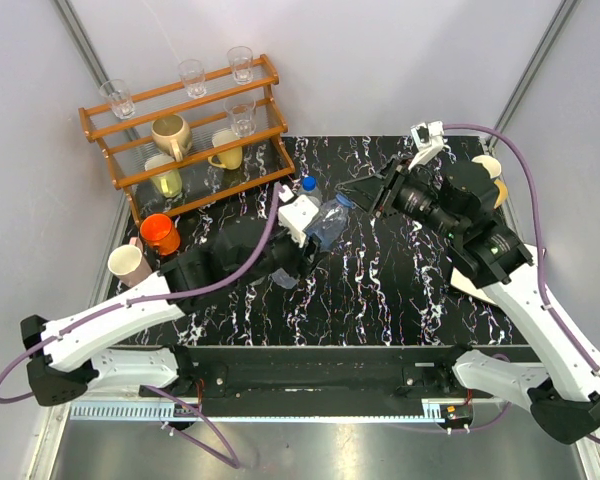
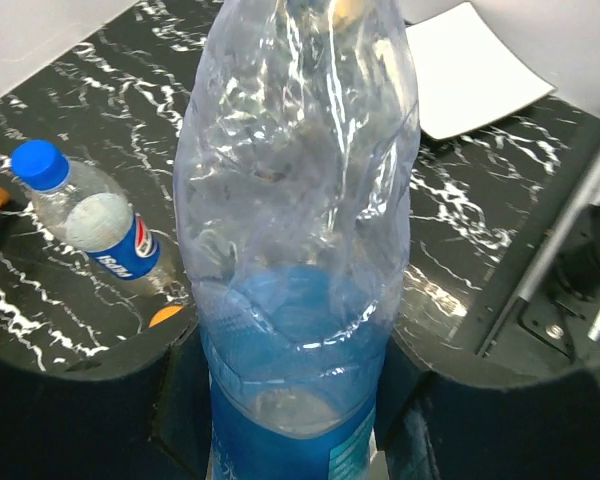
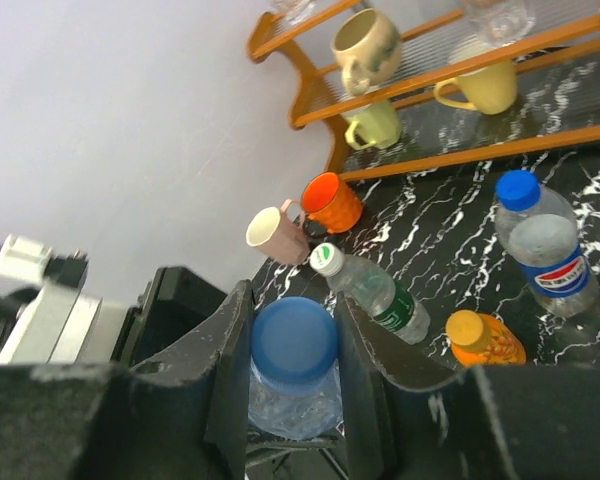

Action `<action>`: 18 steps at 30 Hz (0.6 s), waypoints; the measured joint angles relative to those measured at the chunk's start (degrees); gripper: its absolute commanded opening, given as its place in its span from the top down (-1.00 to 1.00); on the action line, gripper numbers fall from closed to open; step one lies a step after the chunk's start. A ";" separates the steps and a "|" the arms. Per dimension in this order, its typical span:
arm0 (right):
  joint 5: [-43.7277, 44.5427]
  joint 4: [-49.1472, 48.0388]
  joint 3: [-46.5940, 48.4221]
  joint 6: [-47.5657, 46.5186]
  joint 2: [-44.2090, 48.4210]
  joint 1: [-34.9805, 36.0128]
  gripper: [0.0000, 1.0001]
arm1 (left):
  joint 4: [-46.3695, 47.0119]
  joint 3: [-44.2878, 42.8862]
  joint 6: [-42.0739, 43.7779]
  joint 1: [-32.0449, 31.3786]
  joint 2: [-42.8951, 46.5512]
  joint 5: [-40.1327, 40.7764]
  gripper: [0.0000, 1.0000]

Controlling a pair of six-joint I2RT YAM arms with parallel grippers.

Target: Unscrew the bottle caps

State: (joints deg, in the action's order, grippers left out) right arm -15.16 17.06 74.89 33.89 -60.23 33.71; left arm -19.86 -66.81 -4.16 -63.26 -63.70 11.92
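Note:
The translucent blue bottle [image 2: 300, 200] is held off the table, tilted between the two arms [image 1: 327, 222]. My left gripper [image 2: 295, 400] is shut on its lower body, with the black jaws pressed against both sides. My right gripper [image 3: 292, 345] is shut on its blue cap [image 3: 294, 335], which sits between the two fingers [image 3: 225, 370]. On the table behind stand the clear bottle with the green label [image 3: 380, 297], the squat orange bottle [image 3: 485, 340] and the clear bottle with the blue-red label [image 3: 545, 245], each with its cap on.
A wooden rack [image 1: 195, 135] with mugs and drinking glasses stands at the back left. An orange cup [image 1: 160, 233] and a pink cup [image 1: 128, 264] sit at the table's left edge. A white plate [image 2: 470, 70] lies to the right.

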 measured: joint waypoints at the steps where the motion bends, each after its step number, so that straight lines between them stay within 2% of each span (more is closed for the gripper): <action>1: -1.25 0.09 0.31 -0.74 0.17 0.00 1.00 | -0.42 0.00 -0.15 0.48 0.70 -2.16 -0.09; 5: -6.14 0.13 1.68 -3.45 0.76 0.04 1.00 | -1.25 0.07 -0.87 4.39 3.67 -13.99 -0.08; 11: -15.78 -1.40 2.05 -9.38 1.97 0.15 1.00 | 0.52 2.10 -4.55 12.28 6.16 -36.06 -0.09; 18: -25.68 -2.21 1.95 -16.90 3.41 0.07 1.00 | 3.37 3.54 -8.72 15.74 6.21 -52.63 -0.11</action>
State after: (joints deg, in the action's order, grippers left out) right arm -40.84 14.85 76.84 16.99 -56.82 33.78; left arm -16.49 -63.26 -12.88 -47.53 -57.49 -40.71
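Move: Between the hands hangs the blue bottle, its body already in the left fingers. The cap is some 6 cm ahead, 6 cm right and 10 cm above the left hand, and already between the right fingers. From the left hand, the Pepsi bottle stands about 16 cm straight ahead, the orange bottle 6 cm ahead and 2 cm left, the green-label bottle 5 cm ahead and 13 cm left, all roughly 20 cm lower. Drawing back together towards the robot by about 8 cm and rising some 3 cm, both hands carry the blue bottle away from the Pepsi bottle, the left still gripping the body and the right still pinching the cap. Meanwhile the left wrist swings clockwise some 30 degrees and tilts, while the right swings counter-clockwise about 25 and tips its fingers up. ##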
